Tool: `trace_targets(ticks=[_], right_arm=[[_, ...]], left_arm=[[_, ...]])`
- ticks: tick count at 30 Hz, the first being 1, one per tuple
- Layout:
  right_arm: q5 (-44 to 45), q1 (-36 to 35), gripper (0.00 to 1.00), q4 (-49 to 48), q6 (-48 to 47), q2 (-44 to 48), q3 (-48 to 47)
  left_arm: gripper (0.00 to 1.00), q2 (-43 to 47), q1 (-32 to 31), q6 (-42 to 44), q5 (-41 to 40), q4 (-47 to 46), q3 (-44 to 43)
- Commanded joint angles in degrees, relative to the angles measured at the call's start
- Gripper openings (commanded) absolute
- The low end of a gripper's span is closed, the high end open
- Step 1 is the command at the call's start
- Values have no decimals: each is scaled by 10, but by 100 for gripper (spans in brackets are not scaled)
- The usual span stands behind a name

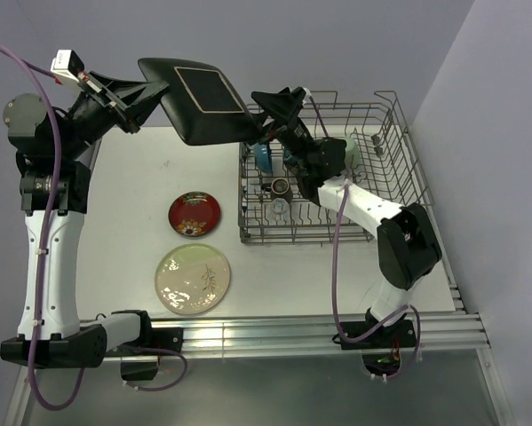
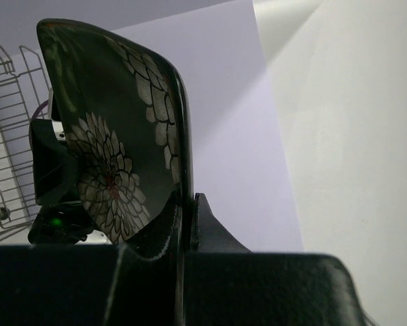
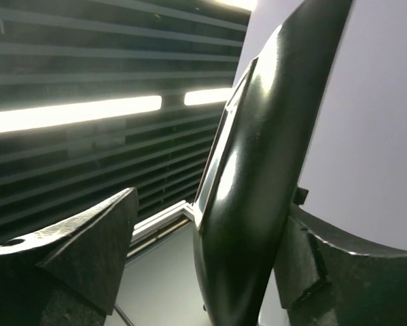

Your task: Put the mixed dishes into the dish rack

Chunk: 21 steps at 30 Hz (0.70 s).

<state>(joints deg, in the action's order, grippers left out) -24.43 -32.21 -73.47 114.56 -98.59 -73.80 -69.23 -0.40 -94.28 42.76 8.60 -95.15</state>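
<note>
A black square plate [image 1: 199, 98] hangs in the air left of the dish rack [image 1: 399, 142], its underside facing up. My left gripper [image 1: 159, 89] is shut on its left edge; in the left wrist view the fingers [image 2: 188, 200] pinch the rim of the flower-patterned plate [image 2: 115, 136]. My right gripper [image 1: 264, 111] is open and straddles the plate's right edge. The right wrist view has the plate [image 3: 257, 170] between the jaws of the right gripper [image 3: 213, 204], close against the right finger, with a gap to the left finger [image 3: 94, 244].
A red saucer [image 1: 194, 214] and a cream round plate [image 1: 193, 280] lie on the table left of the rack. In the rack stand a blue cup [image 1: 262, 158], a small brown mug [image 1: 280, 185], a clear glass [image 1: 277, 210] and a pale green cup [image 1: 353, 153].
</note>
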Motion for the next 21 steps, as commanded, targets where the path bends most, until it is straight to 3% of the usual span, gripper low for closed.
trace_targets(ticks=[1, 7, 16, 21], right_arm=[[33, -10, 79, -47, 164, -13, -45], [-6, -15, 60, -68, 188, -54, -97], [-211, -12, 57, -169, 296, -122, -194], [-251, -13, 57, -214, 333, -110, -189]], left_arm=[[0, 42, 2, -27, -2, -137, 14], [0, 62, 2, -38, 14, -159, 58], [0, 70, 2, -59, 71, -141, 69], [0, 81, 2, -70, 91, -153, 95]])
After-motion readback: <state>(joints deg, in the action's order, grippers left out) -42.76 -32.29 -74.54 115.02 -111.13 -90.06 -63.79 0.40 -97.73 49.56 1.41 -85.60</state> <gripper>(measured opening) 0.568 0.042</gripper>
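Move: My left hand holds the dark square plate by its left edge, the plate's middle about 9 cm to that hand's right, 1 cm ahead and slightly lower. From my right hand, open at the plate's right edge, that middle is some 12 cm left, 1 cm ahead and 4 cm up. Roughly 42 cm below my right hand in the rack, the glass is about 4 cm ahead, the brown mug 9 cm ahead and 1 cm left, the blue bowl 19 cm ahead and 6 cm left. I bring my right hand about 4 cm left, farther over the plate's right edge, sinking a little late on and swinging its fingers counter-clockwise by nearly 20 degrees, while they close partway around the edge without shutting. My left hand keeps its pinch and draws the plate back about 3 cm and down 2, turning slightly clockwise. ##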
